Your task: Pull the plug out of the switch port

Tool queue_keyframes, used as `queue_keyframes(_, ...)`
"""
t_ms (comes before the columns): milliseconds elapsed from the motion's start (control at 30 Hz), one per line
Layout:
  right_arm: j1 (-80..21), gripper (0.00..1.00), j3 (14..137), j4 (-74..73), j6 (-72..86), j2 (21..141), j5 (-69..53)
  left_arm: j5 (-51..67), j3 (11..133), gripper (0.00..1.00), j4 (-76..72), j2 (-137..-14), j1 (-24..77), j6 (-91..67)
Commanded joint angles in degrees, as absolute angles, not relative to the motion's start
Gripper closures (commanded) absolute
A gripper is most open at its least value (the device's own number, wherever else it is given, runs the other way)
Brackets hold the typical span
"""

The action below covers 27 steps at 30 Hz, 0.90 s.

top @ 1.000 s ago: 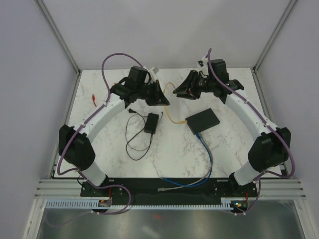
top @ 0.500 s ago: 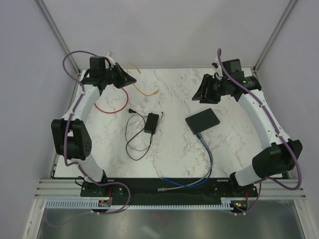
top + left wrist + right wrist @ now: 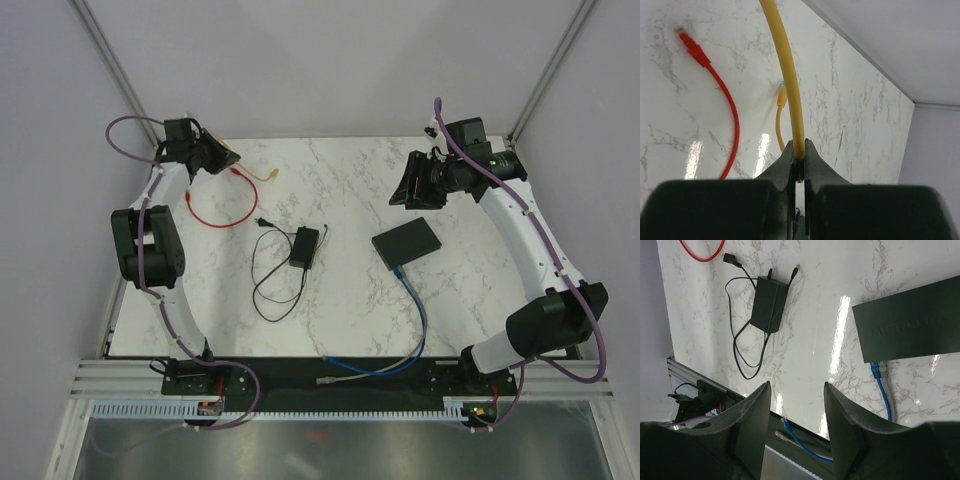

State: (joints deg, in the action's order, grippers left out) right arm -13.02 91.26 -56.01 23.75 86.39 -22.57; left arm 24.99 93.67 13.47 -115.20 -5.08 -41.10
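The switch (image 3: pixel 408 243) is a flat black box right of the table's middle, also at the upper right of the right wrist view as the switch (image 3: pixel 910 325). A blue plug (image 3: pixel 876 371) and a grey plug (image 3: pixel 884 372) sit in its near edge. My left gripper (image 3: pixel 226 158) is at the far back left, shut on a yellow cable (image 3: pixel 790 85). That cable's plug (image 3: pixel 781 97) hangs free over the marble, far from the switch. My right gripper (image 3: pixel 405 190) hovers behind the switch, open and empty, its fingers (image 3: pixel 760 405) half spread.
A red cable (image 3: pixel 218 212) loops on the table at the back left, its plug (image 3: pixel 692 46) beside the yellow one. A black power brick (image 3: pixel 304 246) with a thin cord lies mid-table. The blue cable (image 3: pixel 418 320) runs from the switch down to the near rail.
My left arm has swung from the table's middle to the far back-left corner, carrying the yellow cable with it. My right gripper has drawn back to the right and opened wider.
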Motion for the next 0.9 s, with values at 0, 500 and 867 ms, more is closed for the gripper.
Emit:
queue_keyframes(0,-13.1,0.46,93.9,-56.6,22.2,85.3,-21.9,13.0,91.8,0.98,10.9,-112.9,-5.6,-43.2)
queue_keyframes(500,-13.1,0.45,93.0,-56.5,22.3,86.9,-22.4,-5.4,78.1,0.98,9.9,-108.4,-4.2,-57.6)
queue_keyframes(867,-13.0,0.45,92.2,-56.1,22.2,87.7,-23.3,-6.4,69.0,0.98,9.8,-104.8,-3.2,-59.6)
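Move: The left hand holds the yellow cable; the bare table inside the red cable's curve, where it is being taken, lies about 7 cm back, 6 cm left and 16 cm below. The far red plug is roughly 6 cm ahead and 3 cm left of the hand, the loose yellow plug 5 cm ahead and 9 cm right, the black power plug 12 cm back and 6 cm right. From the right hand, that spot lies some 15 cm ahead and 50 cm left. Lowering the yellow cable towards the table inside the red curve, the left hand sinks about 10 cm, first swinging left, then drawing back some 7 cm as it nears the tabletop. The wrist turns some 30 degrees counter-clockwise and the fingers tip farther down, still pinching the cable. ##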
